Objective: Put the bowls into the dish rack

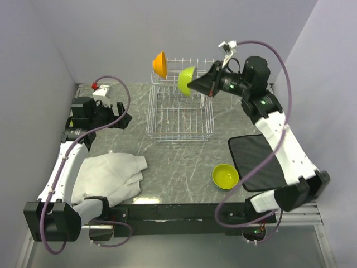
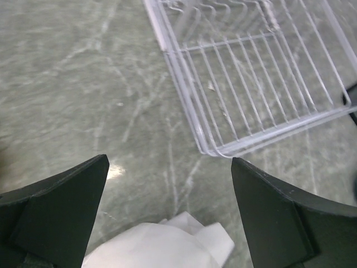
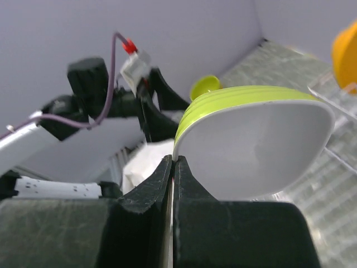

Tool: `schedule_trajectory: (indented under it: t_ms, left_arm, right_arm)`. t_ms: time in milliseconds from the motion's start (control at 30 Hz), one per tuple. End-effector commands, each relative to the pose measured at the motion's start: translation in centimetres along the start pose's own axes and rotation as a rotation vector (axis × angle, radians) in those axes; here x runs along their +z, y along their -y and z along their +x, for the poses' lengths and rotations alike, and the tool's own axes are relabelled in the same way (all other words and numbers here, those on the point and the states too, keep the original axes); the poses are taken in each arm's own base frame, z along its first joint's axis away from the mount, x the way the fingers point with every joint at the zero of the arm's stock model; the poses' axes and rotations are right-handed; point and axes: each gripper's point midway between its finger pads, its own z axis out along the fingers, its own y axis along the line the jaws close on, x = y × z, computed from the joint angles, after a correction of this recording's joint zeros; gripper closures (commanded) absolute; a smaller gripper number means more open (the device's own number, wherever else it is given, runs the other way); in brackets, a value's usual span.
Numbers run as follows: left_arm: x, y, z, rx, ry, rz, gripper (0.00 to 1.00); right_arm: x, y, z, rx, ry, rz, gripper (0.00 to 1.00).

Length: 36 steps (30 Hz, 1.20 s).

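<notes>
My right gripper [image 1: 196, 85] is shut on the rim of a lime bowl [image 1: 187, 81] with a white inside, held on edge over the back of the white wire dish rack [image 1: 179, 114]. In the right wrist view the jaws [image 3: 174, 162] pinch that bowl's [image 3: 251, 145] rim. An orange bowl [image 1: 160, 64] stands on edge at the rack's back left corner. Another lime bowl [image 1: 225, 176] sits upright on the table, front right. Left of the rack, my left gripper [image 1: 124, 120] hangs open and holds nothing; it [image 2: 170, 161] looks at the rack's front corner [image 2: 251, 84].
A crumpled white cloth [image 1: 111, 176] lies at the front left, under the left arm, and shows below the left fingers [image 2: 162, 245]. A black mat [image 1: 257, 162] lies at the right, beside the table bowl. Walls close in behind and at both sides.
</notes>
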Motion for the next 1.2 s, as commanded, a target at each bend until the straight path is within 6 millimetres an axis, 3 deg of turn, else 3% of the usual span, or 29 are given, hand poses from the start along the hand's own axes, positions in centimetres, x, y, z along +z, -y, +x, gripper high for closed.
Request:
schedule_trajectory:
  t_ms: [0, 133, 167, 233, 267, 300, 333, 367, 400, 467, 500, 667, 833, 1167]
  left_arm:
    - [-0.4, 2.8, -0.8, 0.051, -0.013, 0.136, 0.00]
    - [0.0, 3.0, 0.7, 0.012, -0.073, 0.159, 0.01]
    - [0.1, 3.2, 1.4, 0.000, -0.101, 0.170, 0.00]
    - [0.4, 3.1, 2.0, -0.002, -0.134, 0.177, 0.01]
    - [0.5, 3.1, 2.3, 0.002, -0.148, 0.180, 0.02]
    - [0.6, 2.9, 2.9, -0.004, -0.181, 0.175, 0.02]
    - [0.6, 2.7, 3.2, 0.036, -0.193, 0.177, 0.02]
    - [0.7, 2.6, 3.4, 0.049, -0.207, 0.179, 0.02]
    - [0.7, 2.4, 4.2, 0.048, -0.242, 0.174, 0.02]
    - [0.8, 2.2, 4.2, 0.082, -0.254, 0.178, 0.01]
    - [0.9, 2.2, 4.2, 0.091, -0.262, 0.181, 0.01]
    - [1.4, 1.4, 4.4, 0.128, -0.297, 0.163, 0.01]
    - [2.4, 0.7, 4.2, 0.135, -0.316, 0.146, 0.01]
    - [4.1, 1.2, 5.1, 0.164, -0.380, 0.161, 0.01]
  right_arm:
    - [2.8, -1.2, -5.0, -0.042, 0.133, -0.250, 1.00]
    - [5.8, 1.1, -7.2, 0.040, 0.194, -0.300, 1.00]
    - [5.9, 0.6, -8.7, 0.010, 0.223, -0.320, 1.00]
    - [7.8, 2.7, -8.8, 0.013, 0.230, -0.328, 1.00]
    - [7.8, 2.1, -10.4, -0.022, 0.256, -0.346, 1.00]
    - [9.2, 4.0, -9.8, 0.001, 0.238, -0.336, 1.00]
    - [9.6, 4.6, -10.2, -0.003, 0.242, -0.332, 1.00]
    - [9.5, 4.1, -11.4, -0.034, 0.263, -0.347, 1.00]
    - [10.6, 6.0, -10.7, -0.013, 0.244, -0.336, 1.00]
    - [10.8, 6.2, -11.2, -0.033, 0.237, -0.354, 1.00]
    - [11.5, 8.0, -10.5, -0.017, 0.224, -0.343, 1.00]
    - [12.3, 11.4, -9.6, 0.000, 0.215, -0.325, 1.00]
    - [13.1, 13.1, -8.4, 0.012, 0.198, -0.336, 1.00]
    - [14.9, 16.3, -5.6, 0.049, 0.168, -0.347, 1.00]
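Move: The right hand holds the green bowl, bound for the upper-shelf slot just right of the orange bowl, about 23 cm ahead, 8 cm left and 10 cm below. The orange bowl stands about 21 cm ahead, 13 cm left and 11 cm below; the rack's lower basket lies roughly 12 cm ahead, 5 cm left and 36 cm below. From the left hand that slot is about 19 cm ahead, 18 cm right and 11 cm above. The right hand carries the green bowl about 23 cm forward, then 7 down beside the orange; the left sinks. ##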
